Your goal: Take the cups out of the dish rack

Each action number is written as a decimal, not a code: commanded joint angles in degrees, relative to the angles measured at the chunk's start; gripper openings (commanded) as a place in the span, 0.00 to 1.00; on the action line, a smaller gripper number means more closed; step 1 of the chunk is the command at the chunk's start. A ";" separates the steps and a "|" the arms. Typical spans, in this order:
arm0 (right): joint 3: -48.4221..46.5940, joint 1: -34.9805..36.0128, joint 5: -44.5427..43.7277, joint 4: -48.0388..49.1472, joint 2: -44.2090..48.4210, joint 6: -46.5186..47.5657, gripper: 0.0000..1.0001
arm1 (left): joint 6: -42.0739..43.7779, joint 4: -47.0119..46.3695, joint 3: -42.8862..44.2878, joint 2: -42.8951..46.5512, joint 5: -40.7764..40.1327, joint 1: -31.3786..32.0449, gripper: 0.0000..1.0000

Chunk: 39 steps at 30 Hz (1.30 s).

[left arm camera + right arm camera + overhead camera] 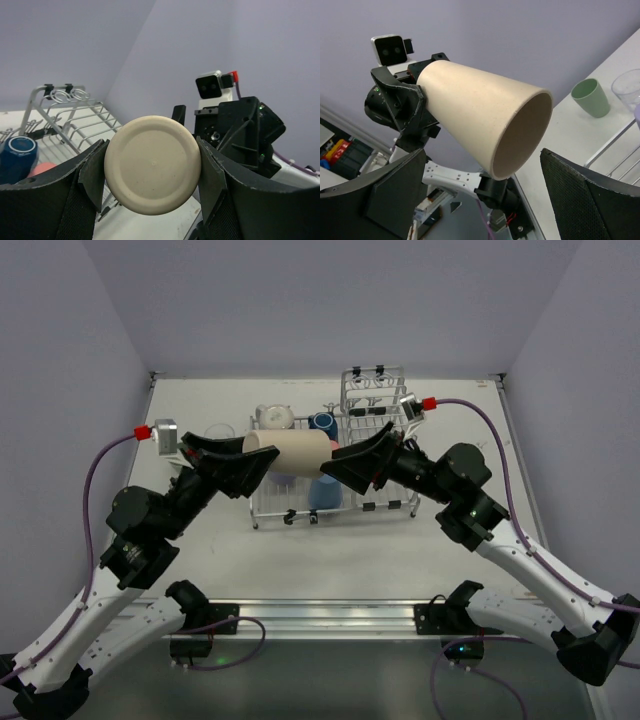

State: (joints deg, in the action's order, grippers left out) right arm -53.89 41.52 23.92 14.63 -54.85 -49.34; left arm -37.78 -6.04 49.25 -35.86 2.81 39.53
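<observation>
A tan cup (290, 448) hangs on its side above the dish rack (385, 502), and my left gripper (252, 455) is shut on its base end. In the left wrist view the cup's round base (152, 165) fills the gap, with both fingers (97, 172) against it. My right gripper (335, 465) is open, facing the cup's mouth (522, 135); its spread fingers (590, 195) stand either side of the rim without touching. A dark blue cup (322, 422), a light blue cup (325, 490) and a whitish cup (273, 417) sit in the rack.
A pale green cup (590, 97) and a clear cup (627, 85) stand on the table left of the rack. The rack's taller basket (375, 390) rises at the back right. Rack wires (75, 120) and a pink cup (42, 169) lie below the right gripper.
</observation>
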 commanded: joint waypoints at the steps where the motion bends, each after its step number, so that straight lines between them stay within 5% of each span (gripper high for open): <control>1: -0.61 0.23 4.29 5.84 -0.26 -4.35 0.99 | -3.18 -9.15 -0.65 -0.09 4.13 0.20 0.22; 6: -1.22 0.49 7.27 10.75 -1.92 -7.08 0.96 | -4.49 -14.33 -2.58 -1.49 7.11 0.11 0.22; 9: -1.13 0.49 9.12 16.82 -3.86 -10.15 0.81 | -4.76 -15.05 -2.76 -3.25 8.35 0.11 0.23; 13: -0.43 0.49 7.37 21.66 -5.53 -12.88 0.36 | -5.02 -16.90 -3.90 -4.22 9.58 0.20 0.33; 14: 0.01 0.49 6.32 23.06 -5.27 -12.97 0.19 | -4.94 -16.90 -4.08 -4.22 9.58 0.11 0.44; 17: 0.54 0.49 2.63 21.33 -3.35 -11.66 0.00 | -3.10 -14.62 -3.47 -3.96 9.15 0.20 0.77; 20: -1.83 0.49 -1.94 12.75 -1.23 -5.08 0.00 | 0.24 -9.88 -1.89 -3.17 8.09 0.11 0.96; 22: -6.29 0.32 -6.14 5.97 0.62 2.03 0.00 | 3.92 -4.44 -0.48 -1.77 6.52 0.11 1.00; 25: -16.71 -1.25 -13.60 -17.08 0.36 15.29 0.00 | 9.27 5.57 1.88 0.34 1.25 0.20 1.00; 28: -27.45 -5.72 -20.04 -29.19 -2.62 26.38 0.00 | 13.60 18.93 3.74 0.52 -6.05 0.20 1.00; 32: -43.20 -14.16 -40.64 -51.56 -10.17 38.87 0.00 | 16.94 28.52 2.79 0.35 -9.40 0.11 1.00; 39: -48.51 -30.52 -39.13 -60.07 -17.21 41.87 0.00 | 19.49 26.87 -2.67 -0.44 -6.33 0.20 1.00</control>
State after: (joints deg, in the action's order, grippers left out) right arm -102.56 13.82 -12.34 -35.11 -69.21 -12.71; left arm -22.00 18.57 47.90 -35.46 -3.88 39.62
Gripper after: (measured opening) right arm 0.122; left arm 0.997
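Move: The beige cup, held out sideways by its base in the left fingers, has its middle about 4 cm right, 2 cm ahead and 1 cm above the left hand. Its open mouth faces the right hand, from which the cup's middle is some 9 cm left, 2 cm ahead and 3 cm up. Down in the rack, roughly 30 cm below the right hand, the blue cup stands 12 cm ahead and 1 cm left, the lavender cup 20 cm ahead and 13 cm left. The beige cup's rim is met by the right hand, which eases up and left about 3 cm and shuts on the wall, one finger inside the mouth, while the left offers it slightly rightward and opens. The right then swings it some 30 cm right and forward past the rack, turning clockwise about 65 degrees; the emptied left hand draws back leftward and sinks about 13 cm towards the lavender cup. ##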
